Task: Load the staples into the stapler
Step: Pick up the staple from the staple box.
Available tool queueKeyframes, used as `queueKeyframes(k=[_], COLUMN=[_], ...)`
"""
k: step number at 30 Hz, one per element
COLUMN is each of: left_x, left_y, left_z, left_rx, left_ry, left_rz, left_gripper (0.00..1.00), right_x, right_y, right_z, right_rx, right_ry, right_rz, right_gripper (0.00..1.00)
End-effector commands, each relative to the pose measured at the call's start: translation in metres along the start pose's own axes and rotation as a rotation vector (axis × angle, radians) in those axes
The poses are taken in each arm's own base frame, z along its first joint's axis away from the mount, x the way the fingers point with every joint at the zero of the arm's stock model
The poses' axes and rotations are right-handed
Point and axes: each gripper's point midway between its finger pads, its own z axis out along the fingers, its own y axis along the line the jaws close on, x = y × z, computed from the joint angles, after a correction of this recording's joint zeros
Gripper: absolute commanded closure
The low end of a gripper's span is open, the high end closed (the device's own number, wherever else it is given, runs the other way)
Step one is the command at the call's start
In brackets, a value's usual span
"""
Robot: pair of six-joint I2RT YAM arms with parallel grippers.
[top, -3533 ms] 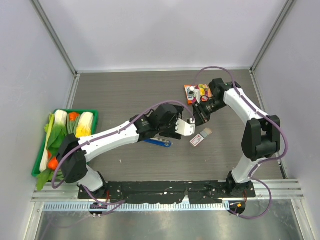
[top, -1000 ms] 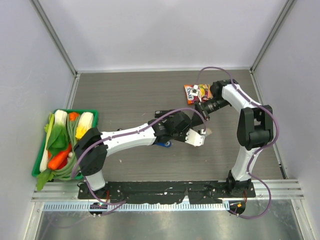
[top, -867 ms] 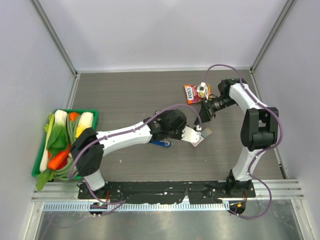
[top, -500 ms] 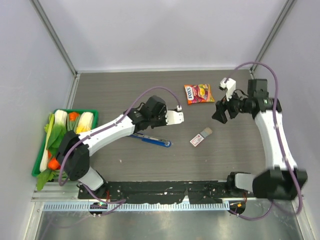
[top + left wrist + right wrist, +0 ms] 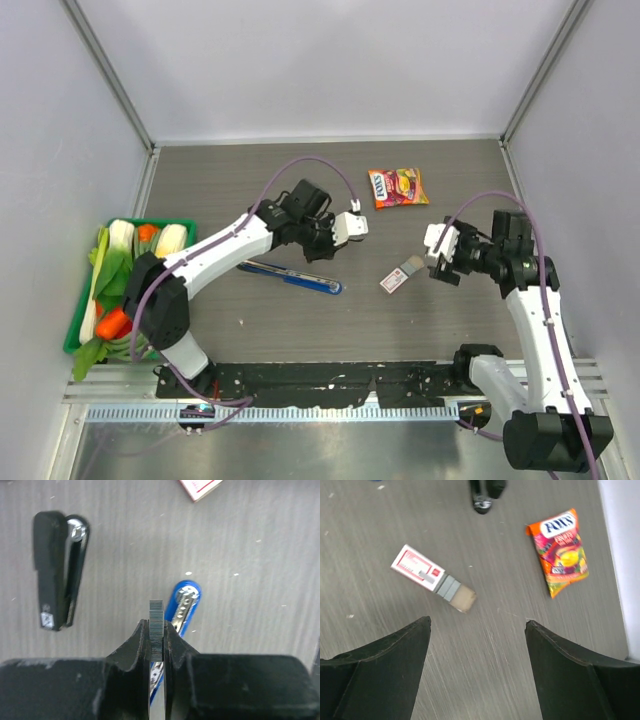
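My left gripper (image 5: 156, 623) is shut on a short grey strip of staples (image 5: 156, 614) that stands upright between its fingers, above the table. The black stapler (image 5: 52, 570) lies flat to the left of that gripper in the left wrist view, apart from it, with metal showing at its top end. The white-and-red staple box (image 5: 417, 569) lies with its inner tray pulled out, showing more grey staples (image 5: 447, 587). My right gripper (image 5: 477, 624) hangs open and empty just to the right of the box (image 5: 398, 277). From above, the left gripper (image 5: 332, 240) is left of the box and the right gripper (image 5: 443, 262) is right of it.
A blue stapler (image 5: 290, 277) lies open on the table below the left gripper, its metal rail (image 5: 182, 607) showing. An orange snack bag (image 5: 397, 186) lies at the back, also in the right wrist view (image 5: 561, 550). A green tray (image 5: 72, 335) of vegetables sits at the left wall.
The left gripper took the staples from the right gripper and came lower. The right gripper left the snack bag area, swung right, and opened wide.
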Motion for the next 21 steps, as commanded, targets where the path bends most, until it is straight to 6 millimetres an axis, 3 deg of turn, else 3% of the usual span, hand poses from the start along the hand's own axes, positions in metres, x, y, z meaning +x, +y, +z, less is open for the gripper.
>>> queueKeyframes(k=[1, 7, 14, 15, 17, 21], left_x=[-0.023, -0.023, -0.026, -0.035, -0.035, -0.039], left_y=[-0.029, -0.033, -0.046, -0.047, -0.051, -0.050], left_z=[-0.006, 0.002, 0.014, 0.011, 0.015, 0.017], left_rx=[0.213, 0.330, 0.500, 0.525, 0.560, 0.590], left_ry=[-0.088, -0.082, -0.037, -0.060, -0.048, -0.048], left_rz=[-0.125, -0.261, -0.380, -0.384, -0.412, -0.439], left_gripper=[0.99, 0.97, 1.00, 1.00, 1.00, 0.99], right_x=[-0.011, -0.027, -0.026, -0.030, -0.030, -0.043], right_y=[0.035, 0.053, 0.029, 0.034, 0.025, 0.033], right_z=[0.004, 0.011, 0.042, 0.049, 0.058, 0.079], right_rx=[-0.132, -0.178, -0.133, -0.150, -0.116, -0.106], right_ry=[-0.112, -0.248, -0.214, -0.220, -0.182, -0.198], right_rz=[-0.319, -0.397, -0.487, -0.504, -0.511, -0.513], right_gripper=[0.19, 0.20, 0.18, 0.18, 0.20, 0.28])
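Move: From my open right hand, the staples still pinched in my left fingers lie about 22 cm to the left, 2 cm ahead and 6 cm lower. The pulled-open staple box sits on the table about 7 cm left, 4 cm ahead and 19 cm below; the snack bag is some 28 cm ahead and 6 cm left. From my left hand, that box is about 16 cm to the right, 2 cm ahead and 13 cm below. I swing my wide-open right hand about 8 cm left and 4 cm down towards the staples in my left hand, dipping back some 3 cm first and then coming forward again, while turning it about 30 degrees counter-clockwise. My left hand keeps its pinch on the staples and eases about 4 cm right and 3 cm back, tipping its fingers down and back. ##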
